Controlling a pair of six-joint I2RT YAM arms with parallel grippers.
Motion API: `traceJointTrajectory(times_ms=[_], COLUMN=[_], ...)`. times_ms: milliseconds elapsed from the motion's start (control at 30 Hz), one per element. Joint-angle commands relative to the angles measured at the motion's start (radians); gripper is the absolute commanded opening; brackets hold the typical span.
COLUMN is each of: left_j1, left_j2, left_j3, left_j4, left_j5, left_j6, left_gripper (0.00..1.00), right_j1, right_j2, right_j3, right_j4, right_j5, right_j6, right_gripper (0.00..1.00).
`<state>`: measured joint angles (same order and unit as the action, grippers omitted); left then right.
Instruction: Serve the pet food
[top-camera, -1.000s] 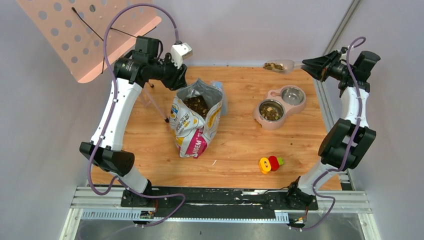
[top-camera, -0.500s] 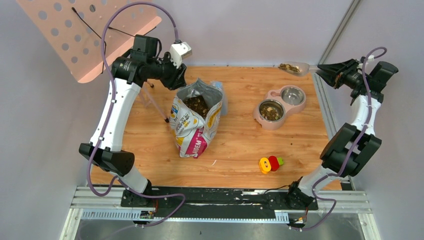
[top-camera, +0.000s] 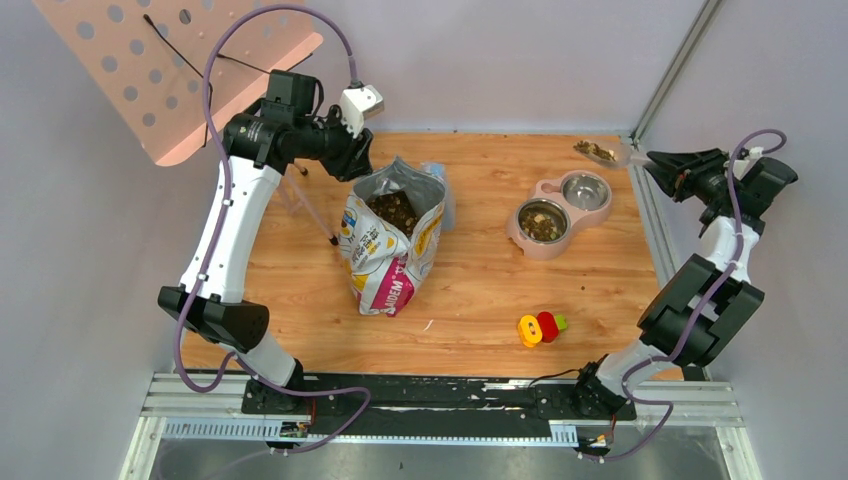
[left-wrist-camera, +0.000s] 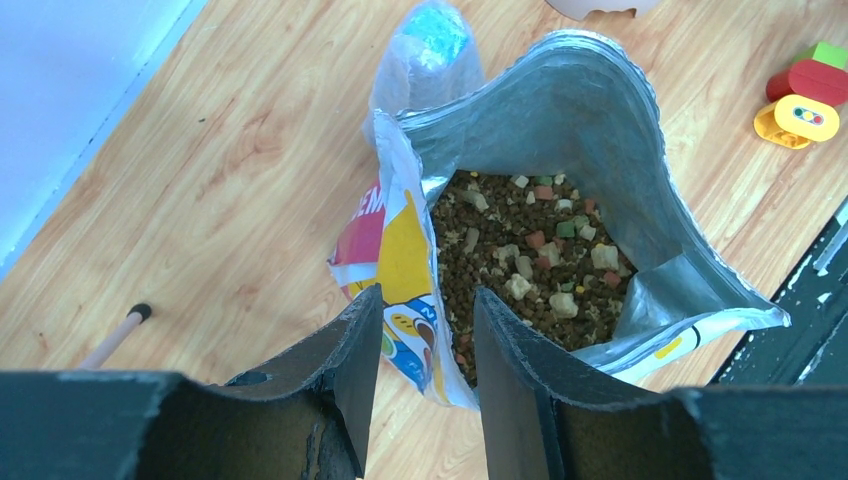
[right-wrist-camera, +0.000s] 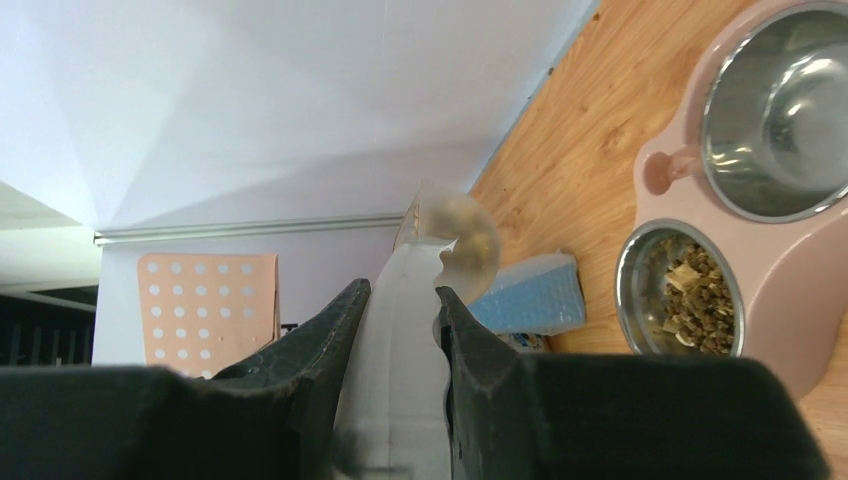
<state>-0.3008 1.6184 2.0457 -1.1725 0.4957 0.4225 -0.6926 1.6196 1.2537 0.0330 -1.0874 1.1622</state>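
The pet food shows in three places: in the open printed bag as brown kibble, in the left steel bowl of the pink double stand, and in a translucent scoop. My right gripper is shut on the scoop's handle and holds it in the air behind the stand's empty right bowl. My left gripper hovers open over the bag's left rim, and the kibble shows just beyond its fingertips.
A red, yellow and green toy lies at the front right. A blue bubble-wrap pouch stands behind the bag. A pink perforated board on thin legs stands at the back left. Walls close in on the back and right.
My right arm has swung the loaded scoop to the right and a little nearer, from the back wall to the right edge behind the stand. The left arm has not moved.
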Motion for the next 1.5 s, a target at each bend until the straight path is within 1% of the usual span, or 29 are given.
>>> traceJointTrajectory(times_ms=[0,333,500,733,1033,1267,1367,1467], left_j1=[-0.004,-0.009,-0.009,-0.010,-0.011,-0.011,-0.011,-0.011], left_j2=[-0.015,-0.015,-0.022,-0.035,-0.047,-0.054,-0.060,-0.064], left_j3=[0.027,0.030,0.027,0.022,0.002,-0.011,-0.018,-0.022], left_j4=[-0.007,-0.007,-0.016,-0.024,-0.023,-0.021,-0.021,-0.023], left_j5=[0.018,0.018,0.009,-0.002,-0.002,0.000,-0.001,-0.004], left_j6=[0.009,0.003,0.005,0.009,0.007,0.011,0.013,0.013], left_gripper=[0.47,0.47,0.47,0.48,0.48,0.48,0.48,0.48], right_j1=[-0.035,-0.083,-0.084,-0.083,-0.082,-0.075,-0.059,-0.028], right_j2=[-0.041,-0.029,-0.010,0.032,0.048,0.055,0.060,0.072], right_j3=[-0.046,-0.117,-0.142,-0.155,-0.153,-0.139,-0.133,-0.115], right_j4=[0.116,0.140,0.111,0.103,0.039,-0.027,-0.028,-0.071], right_j5=[0.037,0.086,0.164,0.230,0.324,0.433,0.474,0.524], right_j6=[0.031,-0.028,-0.096,-0.173,-0.290,-0.391,-0.435,-0.476], right_gripper=[0.00,0.00,0.00,0.00,0.00,0.00,0.00,0.00])
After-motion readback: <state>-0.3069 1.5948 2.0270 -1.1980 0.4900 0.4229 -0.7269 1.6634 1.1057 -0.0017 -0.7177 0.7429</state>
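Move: The right hand holds the scoop of food high at the far right. The empty steel bowl lies roughly 5 cm to its left, some 4 cm farther out and about 26 cm below. The bowl already holding food is some 15 cm to the hand's left and about 3 cm back; the blue cup is nearly 40 cm left, about 2 cm ahead, both similarly low. From the idle left hand, the empty bowl lies about 48 cm right, 9 cm ahead and 31 cm below. Still gripping the scoop by its handle, the right hand sinks about 12 cm towards the empty bowl's level while easing some 6 cm right, drawing the scoop's loaded end in over that bowl. As it descends the wrist rolls its left side down about 20 degrees and turns roughly 15 clockwise, dipping the scoop's outer end; the fingers stay closed on the handle. ##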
